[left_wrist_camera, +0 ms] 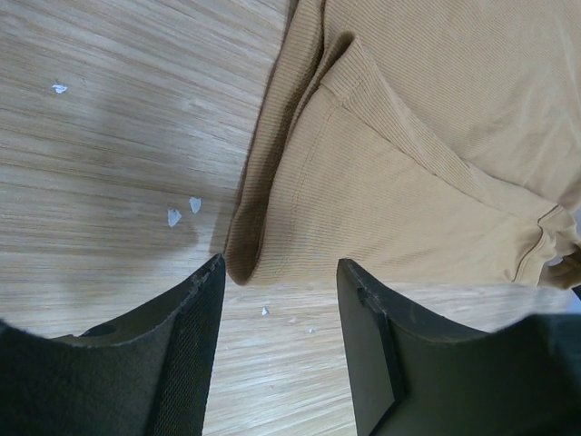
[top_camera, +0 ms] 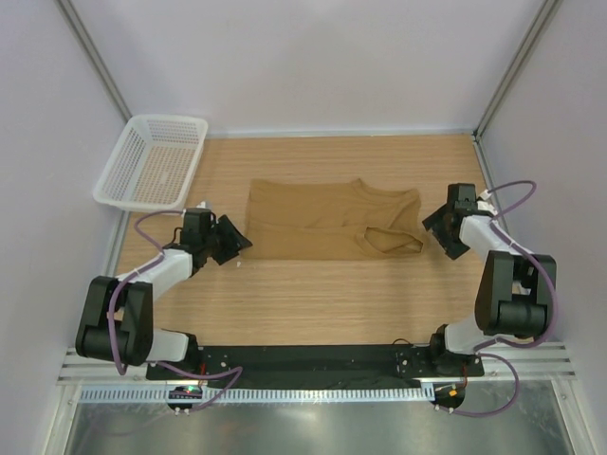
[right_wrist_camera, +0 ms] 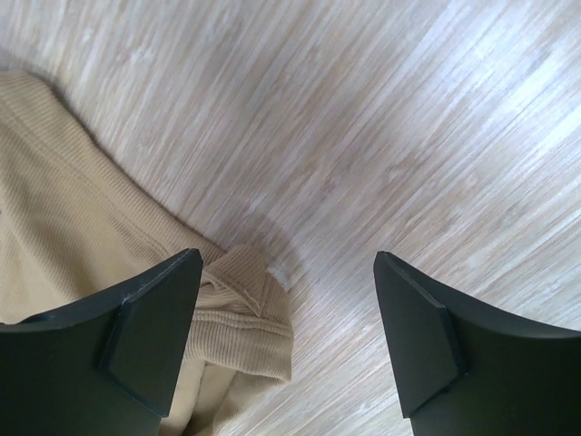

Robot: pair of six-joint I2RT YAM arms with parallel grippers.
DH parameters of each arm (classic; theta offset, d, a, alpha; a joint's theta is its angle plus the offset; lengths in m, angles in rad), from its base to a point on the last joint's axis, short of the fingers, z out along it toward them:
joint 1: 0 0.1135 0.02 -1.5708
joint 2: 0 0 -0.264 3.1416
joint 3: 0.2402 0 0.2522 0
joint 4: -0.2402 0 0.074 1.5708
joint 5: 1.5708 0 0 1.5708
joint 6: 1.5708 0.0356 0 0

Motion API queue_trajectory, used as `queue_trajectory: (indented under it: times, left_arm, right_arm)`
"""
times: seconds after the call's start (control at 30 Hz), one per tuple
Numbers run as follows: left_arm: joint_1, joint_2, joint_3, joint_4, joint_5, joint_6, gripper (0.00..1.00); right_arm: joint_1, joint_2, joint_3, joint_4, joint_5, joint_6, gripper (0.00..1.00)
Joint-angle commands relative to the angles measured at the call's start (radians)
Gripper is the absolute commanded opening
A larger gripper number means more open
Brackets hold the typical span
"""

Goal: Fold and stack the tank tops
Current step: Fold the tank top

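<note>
A tan-brown tank top (top_camera: 313, 223) lies folded lengthwise across the middle of the wooden table, straps toward the right. My left gripper (top_camera: 232, 242) is at its left end, low over the wood. In the left wrist view this gripper (left_wrist_camera: 281, 263) is open with bare wood between its fingers, and the top's folded corner (left_wrist_camera: 245, 263) lies just beyond the tips. My right gripper (top_camera: 438, 227) is at the strap end. In the right wrist view it (right_wrist_camera: 287, 256) is wide open, and a bunched strap end (right_wrist_camera: 245, 300) rests on the table beside its left finger (right_wrist_camera: 145, 327).
A white mesh basket (top_camera: 194, 142) stands at the back left corner of the table. Pale walls and metal frame posts close in the table on three sides. Small white flecks (left_wrist_camera: 172, 216) lie on the wood near the left gripper.
</note>
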Motion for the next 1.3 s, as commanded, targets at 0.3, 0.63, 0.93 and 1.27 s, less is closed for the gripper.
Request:
queue_trajectory:
  times: [0.3,0.63,0.93,1.27]
  left_arm:
    - [-0.006,0.079,0.057,-0.043,-0.041,0.043,0.5]
    - [-0.05,0.122,0.065,-0.04,-0.007,0.053,0.01]
    - [-0.05,-0.001,0.003,-0.092,-0.027,0.027,0.0]
    - [-0.047,-0.07,-0.044,-0.143,-0.039,0.035,0.0]
  right_arm:
    - [0.014,-0.31,-0.148,0.21,-0.146,-0.222,0.78]
    - [0.027,-0.359,-0.282,0.406,-0.301,-0.234,0.72]
    - [0.119,-0.411,-0.239,0.324,-0.396,-0.292,0.61]
    - [0.373,-0.266,-0.127,0.066,-0.279,-0.369,0.64]
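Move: The folded tank top's near-left corner sits almost under the left fingers, about 1 cm to their right and 3 cm below; its far-left corner is some 19 cm ahead and 3 cm right of that hand. From the right hand, the near edge it heads for is roughly 16 cm left, 4 cm back and 2 cm lower. The crumpled strap tip lies about 4 cm left and 1 cm back, the gaping armhole 12 cm left and level with the hand. The tank top's near-left corner is pinched as the left hand sinks nearly 3 cm and shuts on it, then drags it back about 3.5 cm towards the base, rising slightly. The right hand lifts about 6 cm clear of the strap tip, then sweeps left some 16 cm to the near edge, drifting back and turning 45 degrees counter-clockwise, fingers narrowing a little but still open. ##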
